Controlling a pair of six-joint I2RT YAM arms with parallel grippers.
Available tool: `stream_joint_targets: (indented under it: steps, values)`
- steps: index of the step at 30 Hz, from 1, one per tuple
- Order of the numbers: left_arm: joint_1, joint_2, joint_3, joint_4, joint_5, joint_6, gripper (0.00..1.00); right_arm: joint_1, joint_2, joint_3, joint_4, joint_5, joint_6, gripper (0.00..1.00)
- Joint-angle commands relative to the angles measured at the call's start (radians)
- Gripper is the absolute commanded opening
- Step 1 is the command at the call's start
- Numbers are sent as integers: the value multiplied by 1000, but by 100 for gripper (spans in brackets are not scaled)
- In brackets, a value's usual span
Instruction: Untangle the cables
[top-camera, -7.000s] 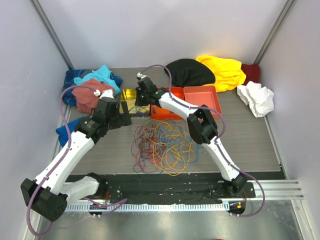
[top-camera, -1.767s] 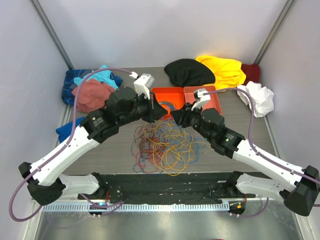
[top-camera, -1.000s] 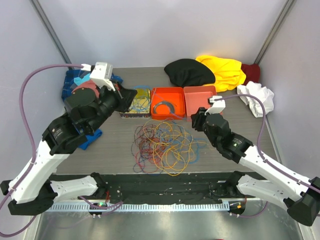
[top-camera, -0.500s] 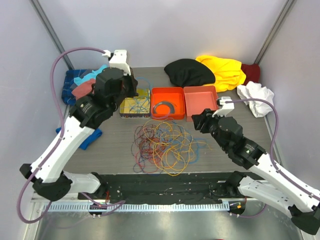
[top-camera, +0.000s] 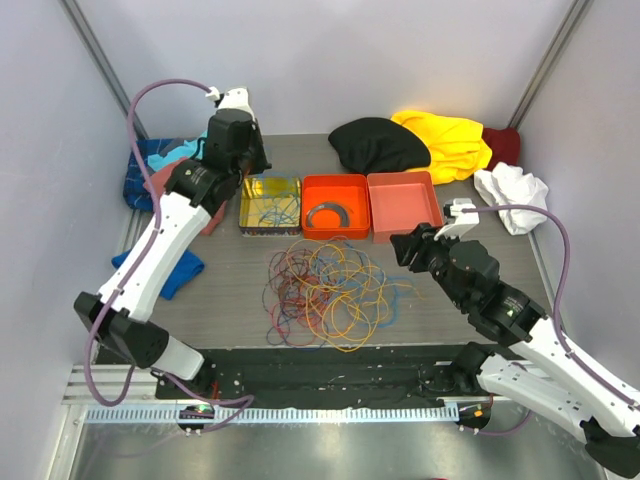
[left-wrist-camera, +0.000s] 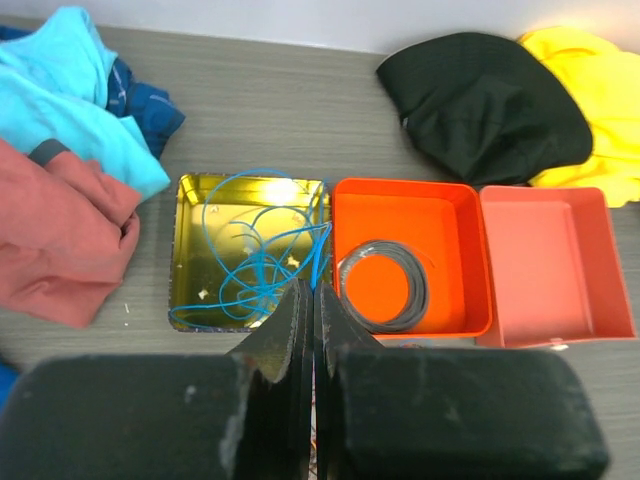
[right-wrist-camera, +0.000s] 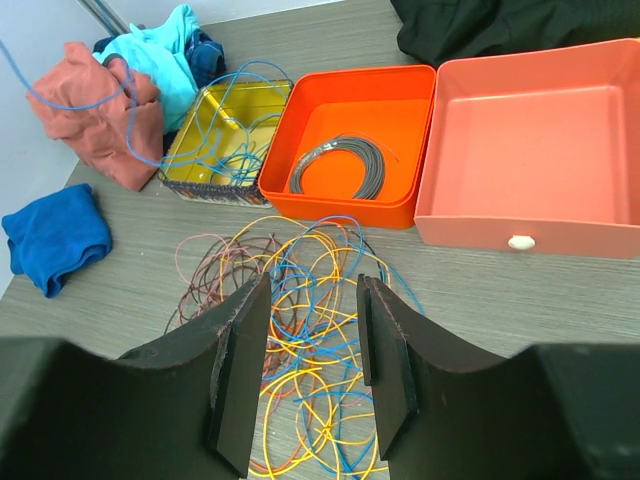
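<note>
The cables (top-camera: 325, 290) lie in a loose tangle of yellow, orange, blue and dark purple loops on the table in front of the trays; they also show in the right wrist view (right-wrist-camera: 310, 310). One blue cable (left-wrist-camera: 250, 270) is coiled in the yellow tin (left-wrist-camera: 180, 250), and its end runs up between my left gripper's (left-wrist-camera: 314, 290) shut jaws. That gripper (top-camera: 250, 160) hangs high above the tin's (top-camera: 247, 205) back left. My right gripper (right-wrist-camera: 312, 283) is open and empty, above the tangle's right side (top-camera: 405, 245).
An orange tray (top-camera: 352, 185) holds a grey coil (top-camera: 325, 215); a salmon tray (top-camera: 403, 200) stands to its right. Clothes lie along the back: black (top-camera: 380, 145), yellow (top-camera: 445, 140), white (top-camera: 512, 195). A clothes pile (top-camera: 150, 165) and a blue cloth (top-camera: 170, 270) lie at the left.
My left arm has swung back and straightened over the yellow tin, still shut on the blue cable. My right arm has drawn back to the right, away from the trays.
</note>
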Motion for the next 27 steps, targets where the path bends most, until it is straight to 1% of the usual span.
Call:
stream_joint_targets:
  steps: [1, 12, 20, 27]
  values:
    - [44, 42, 34, 84, 24, -17, 0, -1, -10, 20, 15, -5, -23, 48]
    - [125, 188, 60, 135, 41, -26, 0, -1, 5, -1, 28, -10, -27, 48]
    - [165, 266, -9, 169, 64, -49, 0, -1, 17, -6, 28, -3, -32, 48]
    - [169, 343, -58, 187, 101, -79, 0, -3, 36, -4, 35, -7, -32, 48]
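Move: The closed left gripper holds a blue cable, part of which already lies in the gold tin. The tin's middle is about 12 cm ahead of this hand, 2 cm to its left and 32 cm below. At table level, the orange box stands some 16 cm to the right of the tin, the pink cloth about 19 cm to its left, and the cable tangle roughly 16 cm back and 16 cm right of the hand. From the right hand, the tin is some 29 cm ahead and 30 cm left. Down and forward together, the left hand carries the pinched blue cable towards the gold tin, about 13 cm lower and 9 cm farther out, drifting some 3 cm left. Its forward travel fades towards the end as the sinking quickens. The wrist tips the fingers roughly 10 degrees farther down and turns a little counter-clockwise, the fingers staying shut. ##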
